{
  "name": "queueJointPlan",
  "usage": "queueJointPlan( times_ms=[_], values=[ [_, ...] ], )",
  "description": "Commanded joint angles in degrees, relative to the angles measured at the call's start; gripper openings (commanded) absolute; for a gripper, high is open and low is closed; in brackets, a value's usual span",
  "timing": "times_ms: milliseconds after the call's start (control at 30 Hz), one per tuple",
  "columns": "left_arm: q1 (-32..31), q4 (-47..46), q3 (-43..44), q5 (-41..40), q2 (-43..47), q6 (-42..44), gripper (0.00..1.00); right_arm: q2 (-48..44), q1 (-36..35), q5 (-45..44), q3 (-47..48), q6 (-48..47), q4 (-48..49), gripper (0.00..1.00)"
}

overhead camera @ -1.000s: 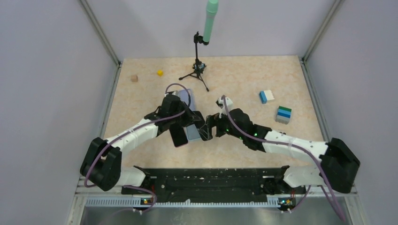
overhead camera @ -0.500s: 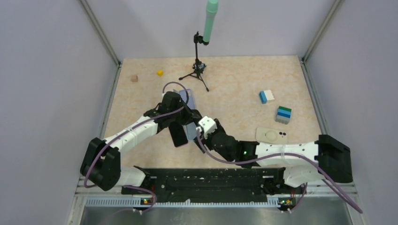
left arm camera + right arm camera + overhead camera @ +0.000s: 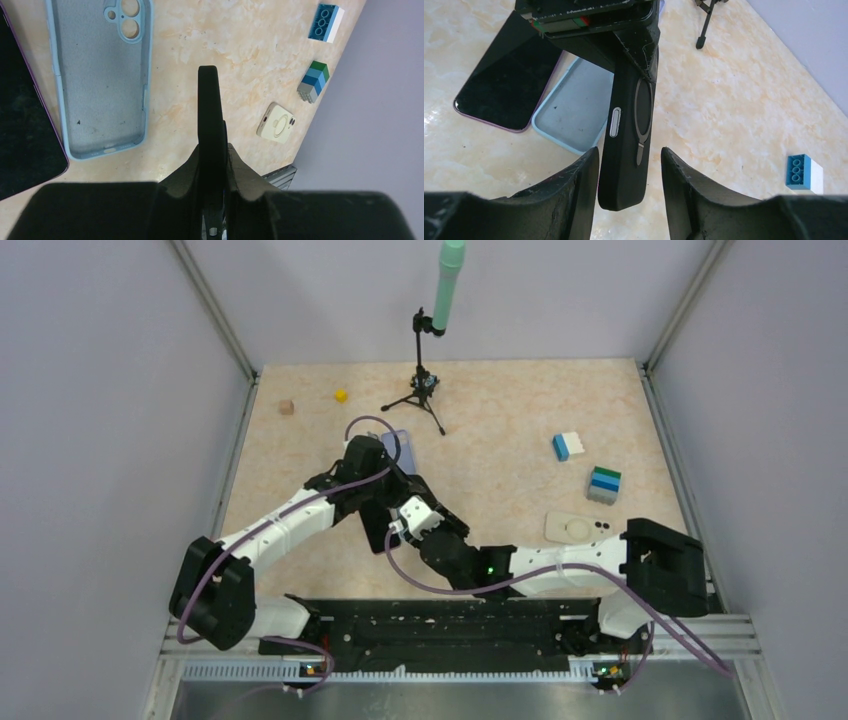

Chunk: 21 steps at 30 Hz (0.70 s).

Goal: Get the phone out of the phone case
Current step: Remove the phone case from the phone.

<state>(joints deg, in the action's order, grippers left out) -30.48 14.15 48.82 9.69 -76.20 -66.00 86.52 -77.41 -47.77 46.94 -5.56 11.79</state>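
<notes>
My left gripper (image 3: 215,165) is shut on a black phone case (image 3: 209,115) and holds it edge-on above the table. The case has a ring on its back and a silver side button (image 3: 616,122). No phone shows in it from these angles. My right gripper (image 3: 630,170) straddles the free end of the black case (image 3: 624,150), jaws open. Its left finger (image 3: 584,175) is almost against the case, and a gap remains at its right finger (image 3: 679,175). From above, both grippers meet at the case (image 3: 378,532).
An empty light-blue case (image 3: 100,80) and a dark phone with a purple rim (image 3: 25,115) lie flat under the left arm. A beige case (image 3: 578,528), two stacked bricks (image 3: 604,484) (image 3: 567,446), a tripod (image 3: 425,390) and two small cubes (image 3: 341,395) (image 3: 286,407) stand around.
My right arm has turned its gripper almost in place at the black case's free end, and its jaws have narrowed. The left gripper has held still.
</notes>
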Motion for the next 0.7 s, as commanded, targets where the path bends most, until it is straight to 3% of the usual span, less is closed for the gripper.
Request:
queueJointPlan(
  times_ms=[0, 100, 233, 300, 500, 567, 667],
  values=[
    [0.02, -3.25, 3.22, 1.98, 2.63, -1.37, 0.0, 1.45, -0.73, -3.58, 2.45, -1.96, 1.95, 0.45],
    [-0.02, -3.61, 3.17, 2.53, 2.66, -1.41, 0.0, 1.85, -0.74, -4.53, 2.78, -2.08, 1.85, 0.33],
    [-0.01, -6.37, 1.87, 4.93, 3.29, -1.92, 0.0, 1.74, -0.73, -5.98, 2.98, -1.85, 2.61, 0.04],
    [0.04, -8.65, 0.72, 5.35, 4.31, -2.05, 0.01, 0.76, -0.61, -5.86, 2.05, -1.38, 4.11, 0.0],
    [0.09, -9.41, -0.93, 4.55, 6.27, -2.12, 0.5, -6.32, 1.6, -0.97, -3.15, 2.0, 8.41, 0.0],
    [0.08, -9.62, -1.0, 4.63, 6.67, -1.97, 0.6, -8.16, 2.29, -0.11, -4.09, 2.73, 8.72, 0.0],
    [0.28, -9.25, -0.92, 3.76, 7.43, -1.23, 0.63, -10.75, 3.92, 2.07, -5.18, 4.76, 7.72, 0.0]
  ],
)
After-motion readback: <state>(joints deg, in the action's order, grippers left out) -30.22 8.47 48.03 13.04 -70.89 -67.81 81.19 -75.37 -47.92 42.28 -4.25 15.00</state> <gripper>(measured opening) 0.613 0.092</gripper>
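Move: Between the two grippers, the black-cased phone has its near end already inside the right hand's open jaws; its middle is about 4 cm ahead and 2 cm left of the right hand, level with it. From the left hand, which holds it, the middle lies roughly 2 cm back and 1 cm right, level. From the right hand, the blue case lies 4 cm ahead, 8 cm left, and the purple-edged phone level, 15 cm left, both some 12 cm below. Closing its half-open fingers, the right hand pinches the near end of the black-cased phone, almost in place, then eases about 2 cm to its right and a little up. Once that grip is on, the left hand opens, lets go of the phone and rises about 5 cm, its wrist tilting some 10 degrees. ##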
